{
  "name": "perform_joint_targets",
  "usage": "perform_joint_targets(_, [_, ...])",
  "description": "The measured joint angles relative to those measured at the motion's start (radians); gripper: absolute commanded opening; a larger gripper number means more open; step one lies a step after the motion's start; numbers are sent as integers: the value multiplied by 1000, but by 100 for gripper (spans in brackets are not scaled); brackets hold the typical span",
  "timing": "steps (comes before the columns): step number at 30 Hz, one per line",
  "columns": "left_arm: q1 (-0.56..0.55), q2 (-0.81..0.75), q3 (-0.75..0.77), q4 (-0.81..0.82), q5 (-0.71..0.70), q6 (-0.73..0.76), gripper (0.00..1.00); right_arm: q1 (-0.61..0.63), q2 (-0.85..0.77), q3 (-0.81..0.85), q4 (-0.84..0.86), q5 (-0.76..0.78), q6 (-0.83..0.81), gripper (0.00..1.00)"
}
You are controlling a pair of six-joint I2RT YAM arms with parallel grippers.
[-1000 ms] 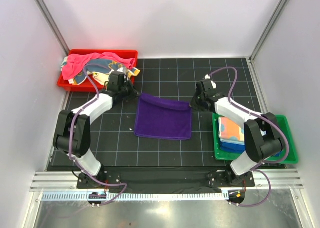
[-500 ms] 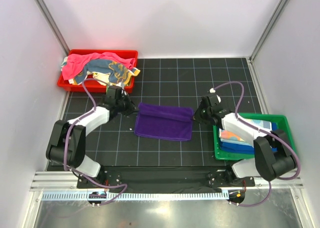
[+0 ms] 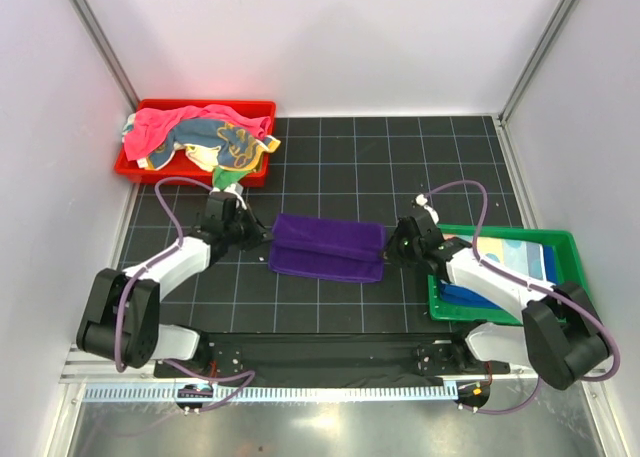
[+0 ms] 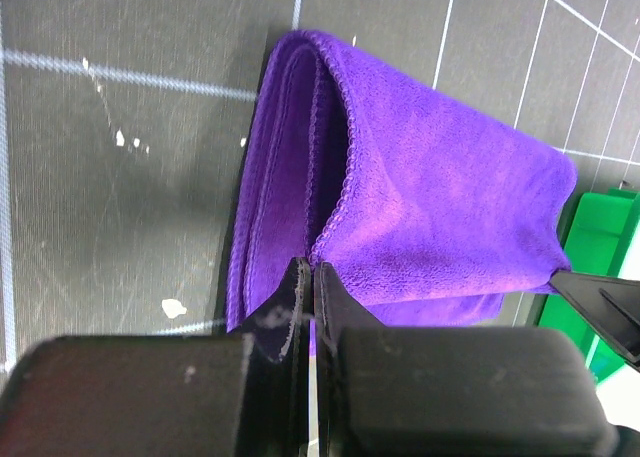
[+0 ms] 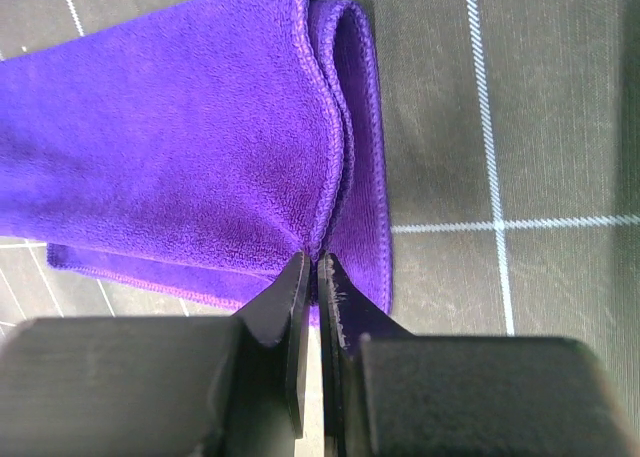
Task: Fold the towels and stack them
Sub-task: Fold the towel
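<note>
A purple towel (image 3: 328,245) lies on the black gridded mat, its far half doubled over toward the near edge. My left gripper (image 3: 260,239) is shut on the folded layer at the towel's left end, and my right gripper (image 3: 392,245) is shut on its right end. In the left wrist view the gripper (image 4: 308,267) pinches the hemmed upper layer of the towel (image 4: 440,207). In the right wrist view the gripper (image 5: 312,259) pinches the same fold of the towel (image 5: 180,147). A pink towel (image 3: 165,122) and a teal-and-yellow towel (image 3: 225,142) lie crumpled together.
The crumpled towels sit in a red tray (image 3: 255,107) at the back left. A green tray (image 3: 585,277) at the right holds folded towels (image 3: 530,252), partly hidden by my right arm. White walls close in the mat on three sides.
Both grippers have drawn the purple towel's far edge toward the near edge, folding it over on itself. The arms have come back and lower.
</note>
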Motion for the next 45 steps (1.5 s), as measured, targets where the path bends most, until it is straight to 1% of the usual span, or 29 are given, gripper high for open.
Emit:
perform_joint_targets(6, [-5, -51, -48, 5, 2, -13, 0, 29, -59, -19, -6, 29, 20, 1])
perform_joint_targets(16, [-23, -82, -116, 11, 2, -22, 0, 72, -111, -62, -31, 63, 50, 1])
perform_joint_targets(27, [-27, -147, -158, 13, 1, -43, 0, 98, -177, -94, -56, 83, 67, 1])
perform_joint_targets(30, [-30, -158, -169, 14, 1, -46, 2, 102, -180, -108, -56, 82, 70, 1])
perform_joint_targets(33, [-37, -161, -186, 14, 0, -50, 11, 108, -180, -122, -55, 82, 74, 1])
perform_joint_targets(37, [-43, -165, -217, 31, -5, -65, 24, 110, -173, -139, -49, 81, 80, 18])
perform_joint_targets(38, [-45, -169, -226, 32, -7, -66, 25, 110, -173, -143, -50, 81, 81, 26])
perform_joint_targets(41, [-45, -205, -239, 24, -14, -69, 31, 111, -176, -145, -58, 79, 82, 38])
perform_joint_targets(45, [-46, -286, -230, -18, -33, -68, 31, 111, -217, -145, -98, 83, 74, 39])
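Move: The purple towel's near left corner, where the held flap is to land, lies about 6 cm back from the left hand, nearly straight, and 3 cm below it. The near right corner is likewise some 6 cm back from the right hand and 2 cm lower. The folded stack in the green tray is about 29 cm to the right hand's right and 3 cm back; the red bin is roughly 30 cm ahead and 21 cm left of the left hand. The towel's upper flap, still pinched at both ends, is drawn back over the bottom layer towards its near edge by both hands together, about 5 to 6 cm. The left eases down nearly 3 cm on the way; the right lifts slightly, then sinks. Only at the end do both grippers open partway and let go, the left rising a couple of centimetres as it clears. ##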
